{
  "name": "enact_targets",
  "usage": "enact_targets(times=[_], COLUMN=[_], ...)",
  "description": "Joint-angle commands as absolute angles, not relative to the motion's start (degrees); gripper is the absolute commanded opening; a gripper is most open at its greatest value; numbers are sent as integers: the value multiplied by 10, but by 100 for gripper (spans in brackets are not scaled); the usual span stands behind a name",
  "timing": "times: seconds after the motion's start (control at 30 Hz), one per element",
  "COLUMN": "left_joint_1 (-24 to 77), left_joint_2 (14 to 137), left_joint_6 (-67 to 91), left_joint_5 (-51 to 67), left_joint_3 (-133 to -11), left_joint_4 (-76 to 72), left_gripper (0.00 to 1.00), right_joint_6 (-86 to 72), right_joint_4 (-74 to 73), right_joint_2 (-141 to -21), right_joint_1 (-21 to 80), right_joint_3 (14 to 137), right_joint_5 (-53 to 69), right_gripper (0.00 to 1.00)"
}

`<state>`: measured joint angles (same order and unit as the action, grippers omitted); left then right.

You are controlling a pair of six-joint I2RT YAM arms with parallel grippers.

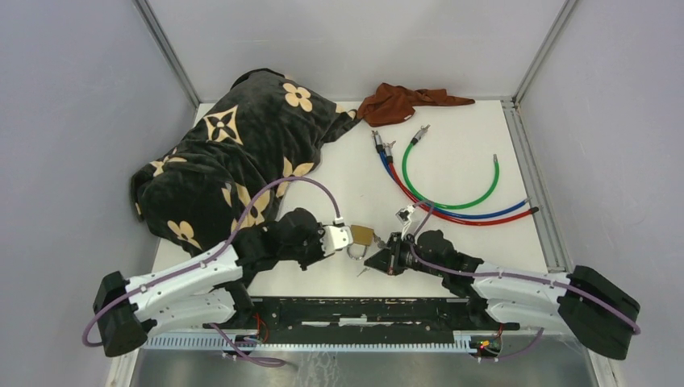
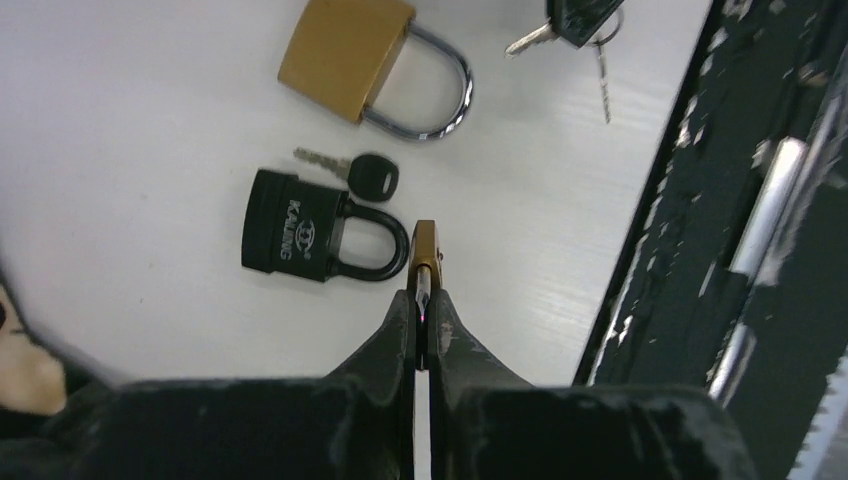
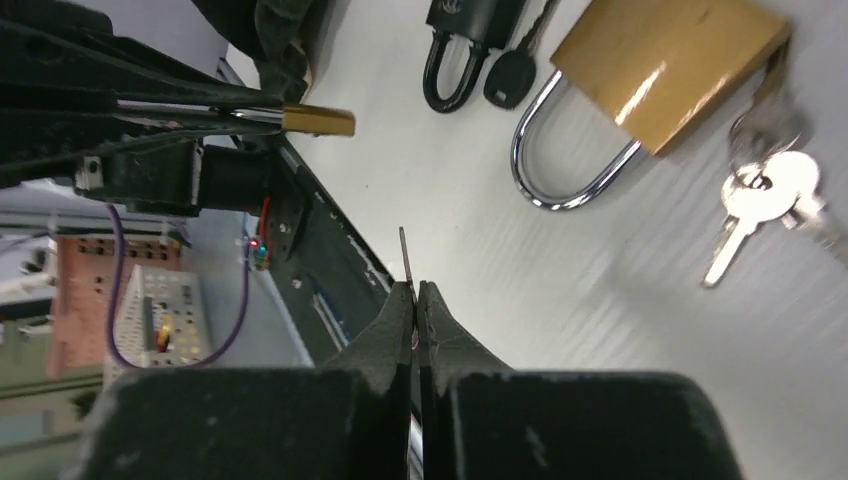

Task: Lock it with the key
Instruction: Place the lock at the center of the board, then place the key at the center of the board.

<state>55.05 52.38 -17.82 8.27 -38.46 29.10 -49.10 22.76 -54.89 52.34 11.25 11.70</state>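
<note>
My left gripper [image 2: 424, 300] is shut on a small brass lock [image 2: 425, 243], seen edge-on and sticking out past the fingertips. The right wrist view shows that lock [image 3: 320, 121] at upper left, held level above the table's near edge. My right gripper [image 3: 414, 292] is shut on a key [image 3: 403, 255], whose thin blade pokes up from between the pads. In the top view the left gripper [image 1: 348, 239] and right gripper [image 1: 373, 262] face each other, a short gap apart, near the front of the table.
On the table lie a large brass padlock [image 2: 350, 60], a black padlock [image 2: 295, 235] with a black-headed key [image 2: 372, 178], and a bunch of keys [image 3: 760, 195]. A flowered black cloth [image 1: 234, 153], a brown cloth [image 1: 403, 101] and coloured cables [image 1: 452, 197] sit farther back.
</note>
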Motion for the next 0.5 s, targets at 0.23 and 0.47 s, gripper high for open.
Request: enact_targets(times=[0.23, 0.47], left_joint_1=[621, 641], left_joint_2=[574, 586], left_joint_6=[-252, -200], left_joint_5=[-73, -71], left_joint_3=[-398, -387], left_joint_4=[358, 336], left_gripper=[2, 2], right_joint_6=[-895, -945], right_joint_4=[461, 518], right_joint_2=[-770, -873], right_joint_1=[642, 657], right_joint_3=[115, 143], right_joint_5=[-15, -4], right_gripper=[0, 0])
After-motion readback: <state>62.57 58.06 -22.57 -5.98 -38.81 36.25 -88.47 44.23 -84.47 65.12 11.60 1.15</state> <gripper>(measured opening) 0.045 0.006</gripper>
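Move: The left hand holds the small brass lock about 11 cm above bare board. The black padlock lies roughly 8 cm ahead and 1 cm right of it, the black-headed key 8 ahead and 4 right, and the large brass lock 8 ahead and 10 right, all some 10 cm lower. From the right hand, which holds a ring of keys, the bare board they are going to lies about 4 cm back, 6 left and 8 below; the large brass lock is 10 ahead and 2 left, and loose silver keys 9 ahead and 4 right. Still pinching the small brass lock, the left hand sinks about 3.5 cm and shifts some 3 cm left, its fingers tilting steeper towards the board, then eases nearly to a halt. With its grip kept on the key ring, the right hand goes down and left about 5 cm each way and draws back 3 cm in front of the large lock's shackle, tipping forward-down some 35 degrees. ##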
